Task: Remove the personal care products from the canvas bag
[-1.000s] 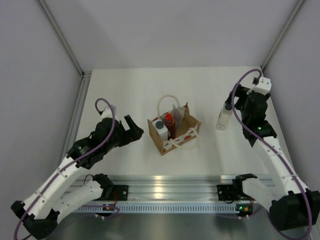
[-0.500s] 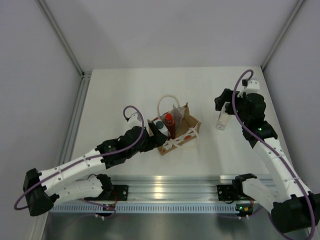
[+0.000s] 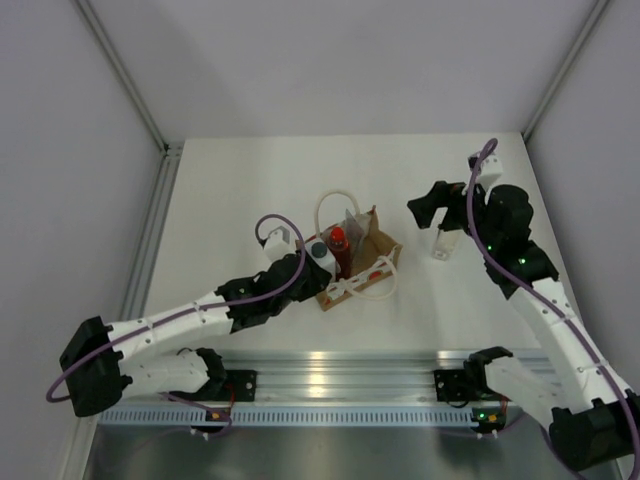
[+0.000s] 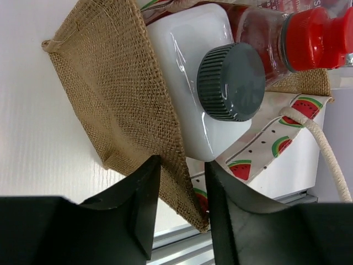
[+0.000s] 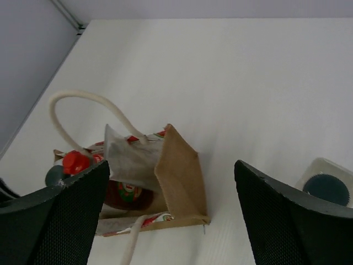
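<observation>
The canvas bag (image 3: pixel 380 242) stands mid-table with a white bottle with a grey cap (image 3: pixel 320 252) and a red bottle (image 3: pixel 339 243) upright inside. A flat whitish tube end (image 3: pixel 350 222) sticks up behind them. My left gripper (image 3: pixel 300 268) is at the bag's left side. In the left wrist view its jaws (image 4: pixel 182 165) straddle the burlap wall (image 4: pixel 110 99), half closed, with a gap still showing beside the white bottle (image 4: pixel 182 72). A clear bottle with a dark cap (image 3: pixel 443 243) stands on the table to the right. My right gripper (image 3: pixel 430 205) hovers wide open above and left of it, empty.
One white rope handle (image 3: pixel 335 198) arches over the bag's back and another (image 3: pixel 365 290) droops over its front. An aluminium rail (image 3: pixel 330 365) runs along the near table edge. Grey enclosure walls close in both sides.
The left arm swung right to the bag, and its jaws narrowed around the left wall. The right gripper drew left, away from the clear bottle, which stays standing on the table.
</observation>
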`<state>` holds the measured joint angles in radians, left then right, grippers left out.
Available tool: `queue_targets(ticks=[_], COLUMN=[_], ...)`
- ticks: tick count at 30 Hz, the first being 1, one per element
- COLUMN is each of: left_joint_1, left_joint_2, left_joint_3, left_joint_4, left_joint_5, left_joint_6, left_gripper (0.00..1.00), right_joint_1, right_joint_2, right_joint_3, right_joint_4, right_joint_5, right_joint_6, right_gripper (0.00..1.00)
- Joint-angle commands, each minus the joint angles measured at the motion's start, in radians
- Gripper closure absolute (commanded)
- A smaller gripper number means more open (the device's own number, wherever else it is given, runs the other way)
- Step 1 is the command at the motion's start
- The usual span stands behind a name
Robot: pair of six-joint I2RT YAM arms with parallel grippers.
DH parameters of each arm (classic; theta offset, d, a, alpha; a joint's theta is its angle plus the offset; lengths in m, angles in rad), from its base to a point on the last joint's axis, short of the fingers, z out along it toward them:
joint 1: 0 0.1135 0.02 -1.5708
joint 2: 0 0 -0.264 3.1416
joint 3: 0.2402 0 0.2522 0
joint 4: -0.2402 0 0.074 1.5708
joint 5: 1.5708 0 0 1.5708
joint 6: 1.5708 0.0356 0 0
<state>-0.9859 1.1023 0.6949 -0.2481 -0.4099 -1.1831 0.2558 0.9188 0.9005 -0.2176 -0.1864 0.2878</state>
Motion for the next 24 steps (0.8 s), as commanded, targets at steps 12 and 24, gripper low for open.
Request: queue_targets(ticks=[12,24], left_joint_1=[-0.002,-0.002], left_joint_2=[-0.044,-0.032], left_joint_3=[-0.052,-0.071], left_joint_4=[0.038,0.038], left_joint_5=[-0.055,-0.055], left_joint_6=[-0.061,-0.092], left_gripper=[1.00,1.00], right_joint_1=[0.437,0.482], right_joint_2=[0.321,0.451], right_joint_3=[0.248,0.291], right_joint_4=[-0.095,-0.117], right_joint_5=[0.227,0.344], right_joint_6=[-0.116,-0.137], right_gripper=[0.17,0.45])
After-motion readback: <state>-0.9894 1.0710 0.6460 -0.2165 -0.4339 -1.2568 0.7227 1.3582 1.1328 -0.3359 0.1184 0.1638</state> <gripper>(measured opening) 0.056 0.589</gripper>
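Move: The left fingers already straddle the left wall of the canvas bag at its near corner. From that hand the white bottle is about 5 cm ahead and 3 right, the red bottle 8 ahead and 7 right. The right hand's pouch stands some 13 cm to its left, 2 ahead and 16 lower; from that hand the red bottle is 17 left, 1 back, and the clear bottle already taken out is 7 right, 4 ahead. Shut the left fingers on the bag's wall and keep the pinch, holding that hand in place. Meanwhile swing the right hand some 13 cm left, rising slightly first, then sinking about 10 cm over the bag to the pouch; dip and turn the wrist counter-clockwise, roll its left side down about 20 degrees, and begin closing the fingers on either side of the pouch. ##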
